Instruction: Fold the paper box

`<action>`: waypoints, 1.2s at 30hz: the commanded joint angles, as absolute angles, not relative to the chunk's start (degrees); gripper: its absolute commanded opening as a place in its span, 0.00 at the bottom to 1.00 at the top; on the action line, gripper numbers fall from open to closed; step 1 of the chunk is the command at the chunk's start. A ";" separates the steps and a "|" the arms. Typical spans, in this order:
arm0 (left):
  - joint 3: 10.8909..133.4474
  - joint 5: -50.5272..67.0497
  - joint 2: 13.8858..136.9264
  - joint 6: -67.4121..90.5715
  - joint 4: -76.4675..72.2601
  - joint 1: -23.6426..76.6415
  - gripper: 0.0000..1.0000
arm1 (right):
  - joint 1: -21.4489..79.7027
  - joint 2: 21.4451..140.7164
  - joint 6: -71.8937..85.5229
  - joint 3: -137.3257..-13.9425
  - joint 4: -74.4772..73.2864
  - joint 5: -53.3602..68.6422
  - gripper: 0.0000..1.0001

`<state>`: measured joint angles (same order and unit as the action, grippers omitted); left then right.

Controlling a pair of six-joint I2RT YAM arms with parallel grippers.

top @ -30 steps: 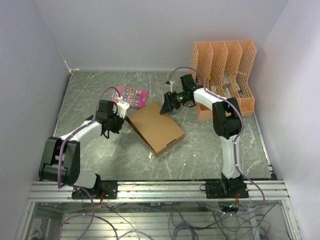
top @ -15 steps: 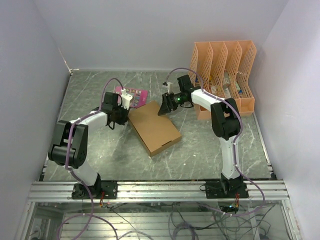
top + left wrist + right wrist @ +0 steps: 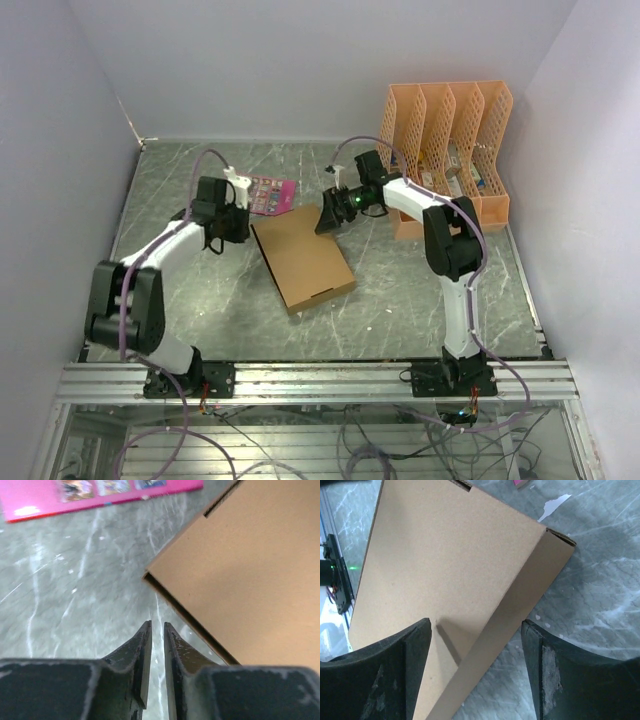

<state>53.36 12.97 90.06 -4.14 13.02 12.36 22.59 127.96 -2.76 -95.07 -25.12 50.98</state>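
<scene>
The paper box [image 3: 302, 258] is a flat, shut brown cardboard box lying at an angle in the middle of the table. My left gripper [image 3: 238, 228] is low over the table just off the box's far left corner [image 3: 150, 575]. Its fingers [image 3: 172, 650] are parted by only a narrow slit, and nothing is between them. My right gripper [image 3: 328, 214] hangs over the box's far right corner. It is open wide and astride the box's long side wall [image 3: 520, 610]. One finger [image 3: 415, 655] is over the lid and the other [image 3: 545, 660] is over the table.
A pink printed card [image 3: 268, 193] lies behind the box, near the left gripper. An orange lattice file organizer [image 3: 445, 150] stands at the back right against the wall. A white paper scrap [image 3: 554, 504] lies beside the box's corner. Walls close in the left, right and back.
The box has turned on the table, its near end swinging left. My left gripper has drawn back from the box corner and its jaws have parted a little. The right gripper has barely shifted.
</scene>
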 commanded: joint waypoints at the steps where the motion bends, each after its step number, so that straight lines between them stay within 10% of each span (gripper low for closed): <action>1: 54.35 11.12 77.96 6.99 20.65 8.11 0.29 | 20.64 121.55 -5.91 -93.78 -26.73 52.33 0.73; 17: 29.51 23.19 52.24 42.34 9.35 8.13 0.62 | 20.31 96.86 -5.43 -58.01 -8.69 54.74 0.70; 36: 28.79 14.88 61.42 44.83 -0.36 19.95 0.66 | 19.88 100.70 2.77 -52.93 -3.54 48.31 0.45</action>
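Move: The left hand has the paper box's middle roughly 14 cm to its right and 5 cm back, some 3 cm lower; the pink booklet lies about 12 cm ahead of this hand and 5 cm right. From the right hand, at the box's far right edge, the box's middle is about 8 cm back, 4 cm left and 2 cm lower. The peach rack's middle stands around 16 cm ahead of the right hand and 28 cm right. Heading for the nearer parts of the paper box's two sides, both hands rise (left some 11 cm, right 9), travel back about 10 cm and sink almost to their starting height. The left opens wide, swings its fingers rightward by some 40 degrees and finally eases right to straddle the left wall; the right shifts 6 cm right, still astride its edge, closing partway. Touch isn't clear. ##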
